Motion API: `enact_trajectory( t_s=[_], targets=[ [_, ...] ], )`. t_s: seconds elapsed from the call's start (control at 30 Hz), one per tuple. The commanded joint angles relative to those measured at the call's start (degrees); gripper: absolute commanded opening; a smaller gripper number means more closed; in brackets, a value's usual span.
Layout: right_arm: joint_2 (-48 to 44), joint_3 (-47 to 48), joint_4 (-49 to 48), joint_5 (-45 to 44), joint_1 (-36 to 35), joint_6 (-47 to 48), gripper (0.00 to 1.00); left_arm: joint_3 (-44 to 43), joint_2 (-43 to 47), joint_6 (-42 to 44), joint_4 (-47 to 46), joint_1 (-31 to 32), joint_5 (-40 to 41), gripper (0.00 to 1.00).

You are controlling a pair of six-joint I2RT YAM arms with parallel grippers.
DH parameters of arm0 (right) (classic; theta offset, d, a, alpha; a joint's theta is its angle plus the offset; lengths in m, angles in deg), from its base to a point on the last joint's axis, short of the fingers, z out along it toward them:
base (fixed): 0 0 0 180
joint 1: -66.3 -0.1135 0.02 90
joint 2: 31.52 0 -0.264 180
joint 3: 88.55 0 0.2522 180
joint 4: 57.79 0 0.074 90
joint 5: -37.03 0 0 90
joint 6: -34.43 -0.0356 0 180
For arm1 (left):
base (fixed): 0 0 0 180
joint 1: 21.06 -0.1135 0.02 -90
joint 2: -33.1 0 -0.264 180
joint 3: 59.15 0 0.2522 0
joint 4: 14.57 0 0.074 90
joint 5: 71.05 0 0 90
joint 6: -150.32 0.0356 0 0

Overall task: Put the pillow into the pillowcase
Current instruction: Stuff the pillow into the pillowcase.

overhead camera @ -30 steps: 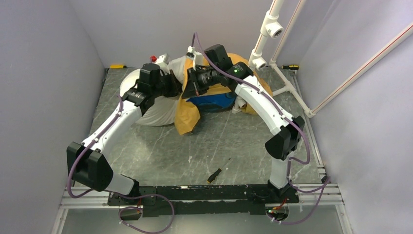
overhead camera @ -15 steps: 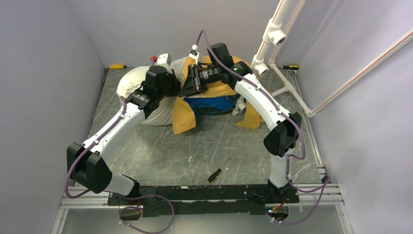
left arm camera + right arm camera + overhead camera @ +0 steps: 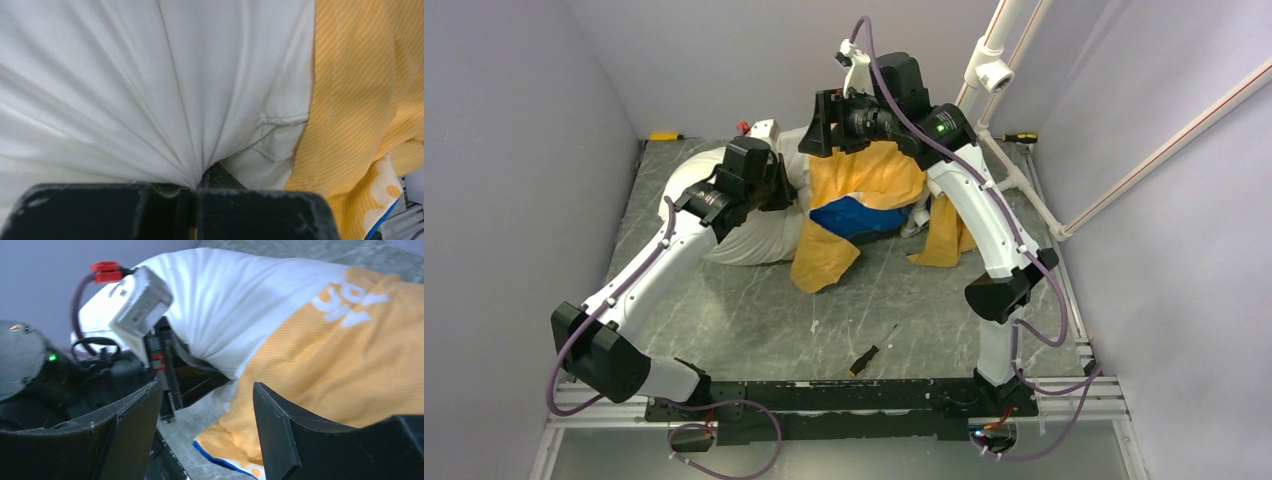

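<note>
The white pillow [image 3: 759,235] lies at the back of the table, its right end under the pillowcase [image 3: 869,175], whose orange side is up with a blue patch [image 3: 856,218] showing below. My left gripper [image 3: 790,188] is shut on a pinch of the pillow's white cloth [image 3: 150,90], which fans out in creases from the jaws [image 3: 192,189]; the pillowcase's orange edge [image 3: 350,100] lies just to the right. My right gripper [image 3: 816,125] hangs open above the pillow and pillowcase with nothing between its fingers [image 3: 207,410]. Below it I see the pillow [image 3: 240,295] and the orange cloth [image 3: 340,355].
A yellow-handled screwdriver [image 3: 665,136] lies at the back left, another [image 3: 1022,138] at the back right. A small black-handled tool [image 3: 869,352] lies near the front. A white pipe frame [image 3: 984,70] rises at the back right. Walls close in on both sides.
My right gripper has opened, let go of the pillowcase and risen. The orange cloth has dropped and spread over the pillow's right end. The left gripper keeps its hold on the pillow.
</note>
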Motion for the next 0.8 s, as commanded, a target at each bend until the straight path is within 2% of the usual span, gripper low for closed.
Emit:
enact_trajectory(
  t_s=[0.0,0.1,0.2,0.47,0.57,0.63,0.7,0.77],
  targets=[
    [-1.29,-0.82,0.67,-11.36,-0.22,1.66,0.7,-3.09,1.03,-0.37,-1.56,0.08,-2.76,0.0],
    [1.6,2.33,2.75,-13.89,-0.2,2.83,0.7,-2.47,1.24,-0.29,-2.13,0.08,-3.92,0.0],
    [3.14,0.82,2.49,-13.64,-0.35,3.13,0.7,-2.34,1.24,-0.57,-1.26,0.08,-4.66,0.0],
    [4.38,-3.4,1.82,-19.25,-1.83,5.61,0.58,-0.83,2.2,-1.27,-0.75,0.08,-4.96,0.0],
    [3.75,-3.45,1.6,-19.53,-1.81,6.37,0.41,-0.95,2.0,-1.01,-0.49,0.08,-4.74,0.0],
    [2.14,-4.44,-0.03,-18.28,-1.76,6.34,0.25,-1.25,1.73,-0.84,-0.25,0.08,-4.71,0.0],
    [-0.03,-6.32,-2.64,-15.44,-1.49,5.88,0.15,-1.43,1.59,-0.67,-0.24,0.08,-4.65,0.0],
    [-1.77,-8.38,-6.25,-8.77,-0.75,5.02,0.08,-1.58,1.5,-0.49,-0.35,0.08,-4.65,0.0]
  ],
)
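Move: Just below the open right gripper lies the pillowcase's upper rim, roughly 4 cm ahead, 2 cm to its right and 9 cm down. The left gripper, still clamped on the pillow, is about 6 cm left, 1 cm back and 13 cm below; the pillow's exposed bulk is some 17 cm left, 2 cm ahead and 20 cm lower. From the left gripper, that rim is about 5 cm ahead, 8 cm right and 4 cm higher. Bring the open right gripper down about 9 cm onto the pillowcase's upper rim, reaching some 5 cm forward and slightly right, mostly before the steepest drop. Tip the fingers further down, with a slight clockwise turn, then close them to pinch the orange cloth beside the pillow. Keep the left gripper's hold on the gathered pillow, almost still. ##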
